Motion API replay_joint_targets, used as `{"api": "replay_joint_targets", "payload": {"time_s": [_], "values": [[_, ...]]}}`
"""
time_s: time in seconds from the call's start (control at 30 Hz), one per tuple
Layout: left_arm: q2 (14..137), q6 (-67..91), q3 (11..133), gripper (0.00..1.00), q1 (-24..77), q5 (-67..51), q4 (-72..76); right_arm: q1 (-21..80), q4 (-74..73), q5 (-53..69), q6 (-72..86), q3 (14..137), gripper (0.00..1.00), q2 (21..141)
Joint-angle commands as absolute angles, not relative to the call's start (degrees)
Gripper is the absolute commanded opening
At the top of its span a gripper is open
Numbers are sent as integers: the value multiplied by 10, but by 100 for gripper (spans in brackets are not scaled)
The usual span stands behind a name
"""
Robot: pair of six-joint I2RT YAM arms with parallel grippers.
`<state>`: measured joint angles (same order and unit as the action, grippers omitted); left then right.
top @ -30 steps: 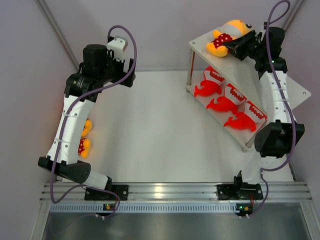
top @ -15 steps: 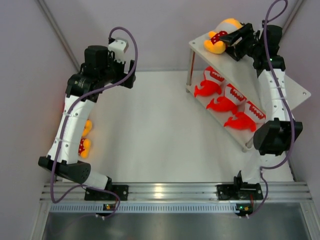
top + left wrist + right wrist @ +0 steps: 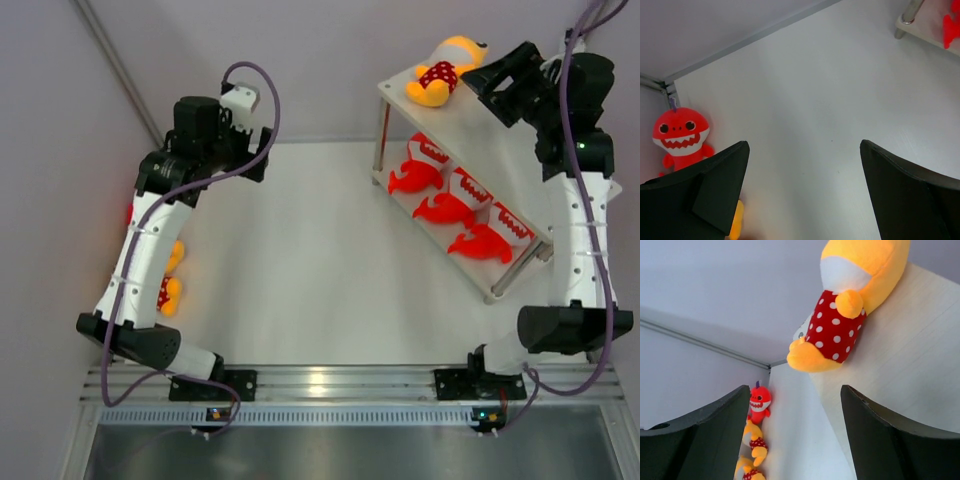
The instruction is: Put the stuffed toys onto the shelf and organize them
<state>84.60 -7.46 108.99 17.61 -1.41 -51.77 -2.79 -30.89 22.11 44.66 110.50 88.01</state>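
Observation:
A yellow-orange toy in red dotted shorts [image 3: 440, 72] [image 3: 850, 305] lies on the far corner of the shelf's top board [image 3: 500, 140] [image 3: 910, 370]. My right gripper [image 3: 492, 82] [image 3: 795, 435] hangs open just right of it, apart from it, with nothing between its fingers. Three red sharks [image 3: 455, 195] lie in a row on the lower tier. My left gripper [image 3: 205, 135] [image 3: 805, 190] is open over bare table at the far left. A red shark [image 3: 682, 135] [image 3: 759, 402] sits against the left wall. Yellow-orange toys [image 3: 170, 275] [image 3: 755, 440] lie beside it, partly hidden under my left arm.
The shelf stands at an angle against the right wall, on thin metal legs [image 3: 381, 130] [image 3: 907, 15]. Grey walls close in the left, back and right sides. An aluminium rail [image 3: 330, 385] with both arm bases runs along the near edge.
My right gripper opened, let go of the yellow-orange toy and drew back to the right. The toy now lies free on the top board. The left arm barely moved.

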Motion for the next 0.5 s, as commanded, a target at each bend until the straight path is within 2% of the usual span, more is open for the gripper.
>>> {"api": "replay_joint_targets", "payload": {"time_s": [0.0, 0.1, 0.17, 0.2, 0.27, 0.37, 0.47], "values": [[828, -134, 1035, 98, 172, 60, -513, -29, -331, 200, 379, 1113, 74, 811], [823, -154, 956, 98, 122, 69, -514, -27, -337, 194, 336, 1078, 75, 754], [824, -159, 917, 98, 22, 59, -512, -26, -336, 192, 318, 1050, 75, 723], [829, -174, 878, 98, -4, 111, -512, -25, -334, 192, 303, 1022, 76, 695], [832, -195, 815, 98, -70, 132, -512, -24, -335, 192, 292, 996, 76, 658], [818, -211, 746, 97, -156, 56, -511, -20, -336, 190, 273, 951, 75, 629], [847, -182, 742, 93, -231, 12, -505, -19, -333, 183, 264, 924, 75, 605]]}}
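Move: The nearest of the yellow toys along the left wall lies some 32 cm to the left of my left hand, about 12 cm back and 34 cm below it. The middle yellow toy is 13 cm farther out than that one and 2 cm to its right; the red toy is 30 cm farther out than it and 5 cm to its right. From my right hand the nearest yellow toy is roughly 93 cm left, 19 cm back and 42 cm down; the shelved yellow toy is about 12 cm ahead, 7 cm left and 6 cm below. I swing my empty left hand fast to the left and down, about 25 cm left and 23 cm lower, then also draw it back some 8 cm towards the nearest yellow toy, tipping the open fingers steeply down and turning them left. Meanwhile I pull my open right hand back, away from the shelved yellow toy, about 14 cm and slightly up, its fingers tipping up as it rolls left side down. ##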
